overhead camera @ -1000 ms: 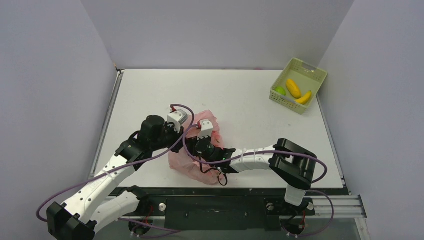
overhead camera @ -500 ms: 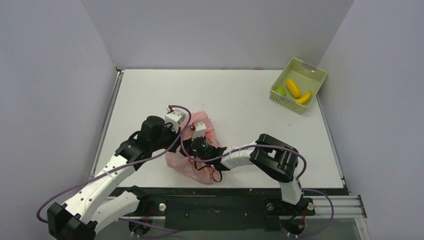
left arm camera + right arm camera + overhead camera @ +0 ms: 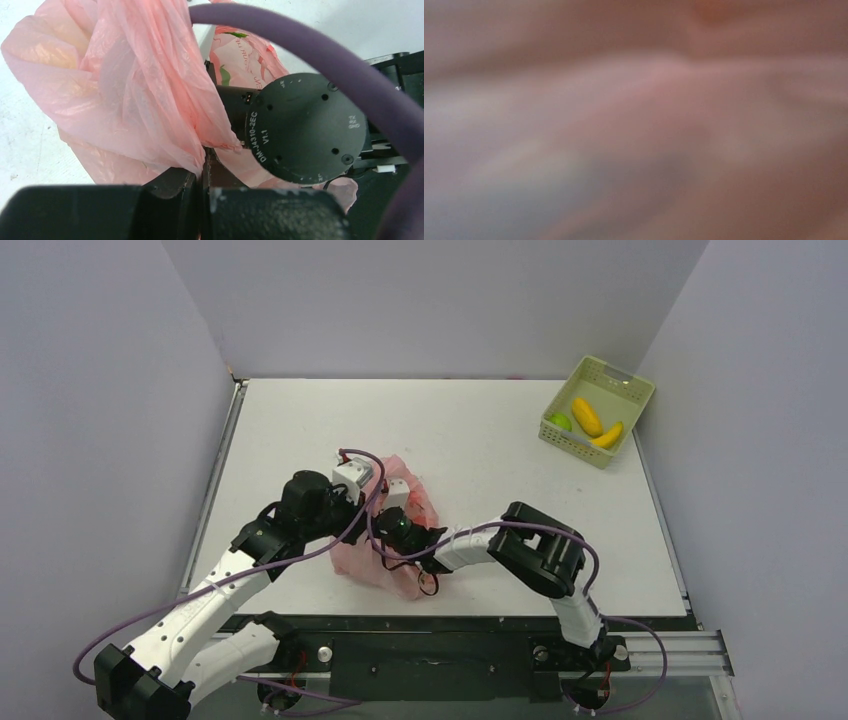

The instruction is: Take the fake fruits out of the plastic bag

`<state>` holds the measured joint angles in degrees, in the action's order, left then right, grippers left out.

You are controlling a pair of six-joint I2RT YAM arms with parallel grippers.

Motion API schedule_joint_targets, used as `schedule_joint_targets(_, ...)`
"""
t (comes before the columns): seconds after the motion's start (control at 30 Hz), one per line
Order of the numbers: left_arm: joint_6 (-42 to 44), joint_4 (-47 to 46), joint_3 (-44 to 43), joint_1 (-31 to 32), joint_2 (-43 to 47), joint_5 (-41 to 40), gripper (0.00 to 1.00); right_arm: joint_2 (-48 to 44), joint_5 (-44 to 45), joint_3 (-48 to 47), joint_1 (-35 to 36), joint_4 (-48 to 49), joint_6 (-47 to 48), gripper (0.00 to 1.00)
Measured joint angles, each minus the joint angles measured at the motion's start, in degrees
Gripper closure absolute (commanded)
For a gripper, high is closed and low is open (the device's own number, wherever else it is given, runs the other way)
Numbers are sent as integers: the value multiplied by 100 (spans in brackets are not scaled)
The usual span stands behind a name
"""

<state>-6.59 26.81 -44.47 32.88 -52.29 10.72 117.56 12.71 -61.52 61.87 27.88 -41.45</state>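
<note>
The pink plastic bag [image 3: 352,558] lies crumpled on the white table, left of centre near the front. My left gripper [image 3: 376,496] is shut on a fold of the bag's upper edge; in the left wrist view its jaws [image 3: 205,167] pinch the pink film [image 3: 115,85]. My right arm's wrist [image 3: 405,530] reaches into the bag from the right, and its fingers are hidden inside. The right wrist view is filled with blurred pink plastic [image 3: 634,120]. Three fake fruits lie in the basket: a green round one [image 3: 560,422], a yellow-orange oval [image 3: 587,416] and a banana [image 3: 608,436].
A pale green slotted basket [image 3: 612,372] stands at the back right corner. The right arm's black round motor housing [image 3: 305,127] sits close to my left fingers, with a purple cable [image 3: 320,55] arching over it. Grey walls enclose the table.
The right arm has pushed further left and deeper into the bag, its elbow swinging left. The bag has shifted slightly left. The left gripper has kept its hold.
</note>
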Motion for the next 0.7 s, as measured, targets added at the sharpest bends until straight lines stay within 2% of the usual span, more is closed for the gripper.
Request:
schedule_joint_targets(0.1,0,-24,-2,4,0,39,100,-188,-24,170,-66,-20,22,89)
schedule_joint_targets(0.23,0,-57,0,42,0,94,100,-636,-37,483,-114,-212,44,99)
schedule_joint_targets(0.7,52,-46,-2,96,-11,107,100,-2833,461,1499,-35,-483,280,100)
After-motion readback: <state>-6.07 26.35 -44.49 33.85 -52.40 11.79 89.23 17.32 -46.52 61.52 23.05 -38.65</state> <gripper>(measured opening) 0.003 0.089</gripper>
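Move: The red grapes lie practically at the right hand's half-closed fingers, deep in the bag and perhaps 1 cm below the hand point. The bag rim pinched by the left hand is roughly 14 cm above the right hand, 4 cm back and 3 cm to its right; a yellow fruit sits about 4 cm ahead and 2 cm right, level with it. From the left hand, the grapes are some 4 cm ahead, 3 cm left and 15 cm below. Down inside the bag the right fingers finish closing, pinching the red grapes while the hand already slides to its right, then it lifts them towards the bag's mouth, in all about 11 cm up, 7 to 8 cm right and slightly back, the wrist tipping its fingers up a little. The left hand stays almost in place, shut on the bag rim, keeping the mouth held open on its side. ##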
